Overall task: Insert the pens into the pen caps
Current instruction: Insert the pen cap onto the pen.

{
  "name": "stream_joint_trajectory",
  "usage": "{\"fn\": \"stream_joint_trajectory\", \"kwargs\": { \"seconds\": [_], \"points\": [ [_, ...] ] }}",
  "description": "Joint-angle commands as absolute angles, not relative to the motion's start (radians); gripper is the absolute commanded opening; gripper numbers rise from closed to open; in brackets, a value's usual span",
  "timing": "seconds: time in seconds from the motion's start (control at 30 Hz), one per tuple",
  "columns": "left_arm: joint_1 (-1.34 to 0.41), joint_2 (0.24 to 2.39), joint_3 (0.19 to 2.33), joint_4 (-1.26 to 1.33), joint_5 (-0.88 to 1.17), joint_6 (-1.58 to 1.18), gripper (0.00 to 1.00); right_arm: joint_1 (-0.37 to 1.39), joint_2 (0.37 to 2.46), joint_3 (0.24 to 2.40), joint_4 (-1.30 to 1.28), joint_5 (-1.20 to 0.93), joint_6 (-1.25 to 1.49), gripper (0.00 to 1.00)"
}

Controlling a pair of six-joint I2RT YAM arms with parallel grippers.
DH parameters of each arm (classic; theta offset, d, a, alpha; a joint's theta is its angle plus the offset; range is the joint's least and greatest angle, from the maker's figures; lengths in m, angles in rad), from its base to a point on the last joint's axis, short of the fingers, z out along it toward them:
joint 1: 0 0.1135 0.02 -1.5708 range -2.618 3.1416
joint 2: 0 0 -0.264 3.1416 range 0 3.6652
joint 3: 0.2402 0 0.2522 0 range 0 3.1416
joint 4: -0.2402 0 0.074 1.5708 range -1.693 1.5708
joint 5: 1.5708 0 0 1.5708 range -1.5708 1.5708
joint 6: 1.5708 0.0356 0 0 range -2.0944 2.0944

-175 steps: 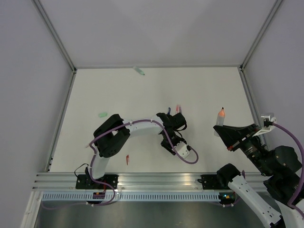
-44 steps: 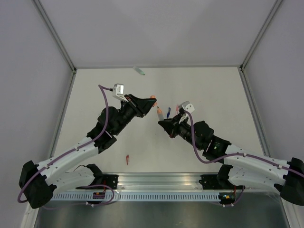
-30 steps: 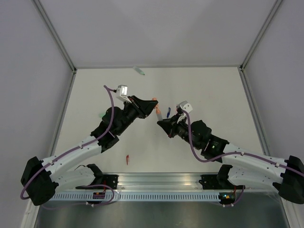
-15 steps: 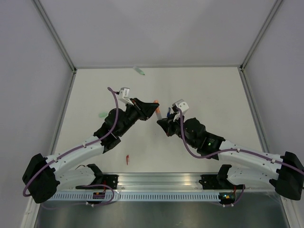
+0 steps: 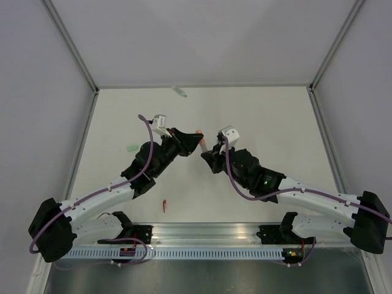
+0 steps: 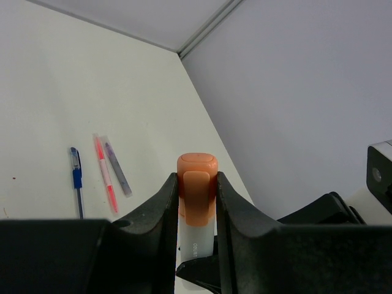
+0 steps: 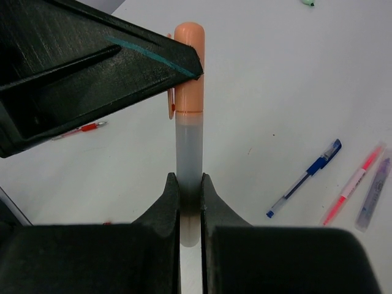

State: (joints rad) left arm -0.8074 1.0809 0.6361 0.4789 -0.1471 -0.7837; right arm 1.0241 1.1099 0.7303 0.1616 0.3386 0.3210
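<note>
My left gripper is shut on an orange pen cap, its jaws pressing both sides. The cap sits over the end of a pale translucent pen. My right gripper is shut on that pen's lower barrel. Pen and cap form one straight stick between the two grippers, held above the table's middle. One left finger lies across the cap. A blue pen, a pink pen and a grey-purple pen lie loose on the table.
A mint green cap lies near the back wall, another green cap at the left. A small red piece lies near the front rail. Metal frame posts border the white table on both sides.
Both arms have drawn together over the middle. The orange cap and the pale pen, already joined a second ago, still sit joined in one line.
</note>
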Motion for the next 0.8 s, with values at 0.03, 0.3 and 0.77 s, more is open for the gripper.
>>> {"fn": "stream_joint_trajectory", "kwargs": {
  "seconds": [0.03,0.3,0.77],
  "points": [
    [-0.839,1.121,0.606,0.456,-0.049,-0.752,0.15,1.019,1.115,0.83,0.295,0.364,0.298,0.0],
    [-0.841,1.032,0.551,0.561,-0.025,-0.67,0.84,1.019,1.074,0.784,0.258,0.325,0.264,0.0],
    [-0.821,0.908,0.72,0.361,0.243,-0.633,1.0,1.019,0.947,0.729,0.174,0.284,0.265,0.0]
  ]
}}
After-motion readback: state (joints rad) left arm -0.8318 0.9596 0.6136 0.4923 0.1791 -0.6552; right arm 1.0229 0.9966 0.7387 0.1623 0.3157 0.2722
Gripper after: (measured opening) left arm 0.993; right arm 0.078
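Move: The orange cap sits between the left fingers, already on the upright pen; from the right hand, which grips the pen's lower body, it is about 8 cm above, 1 cm ahead and 1 cm to the left. On the table some 26 cm below the left hand, the blue pen lies roughly 4 cm ahead and 5 cm to its right, the pink highlighter about 5 cm ahead and 9 cm right. The capped pen stays gripped low in the right hand, which raises it about 4.5 cm after the left fingers start to open. These spread wide and let go of the cap as the left hand dips some 2 cm, then it draws back about 7 cm in all, rising again to end 3 cm above its start, turning clockwise nearly 20 degrees and tipping slightly up. ##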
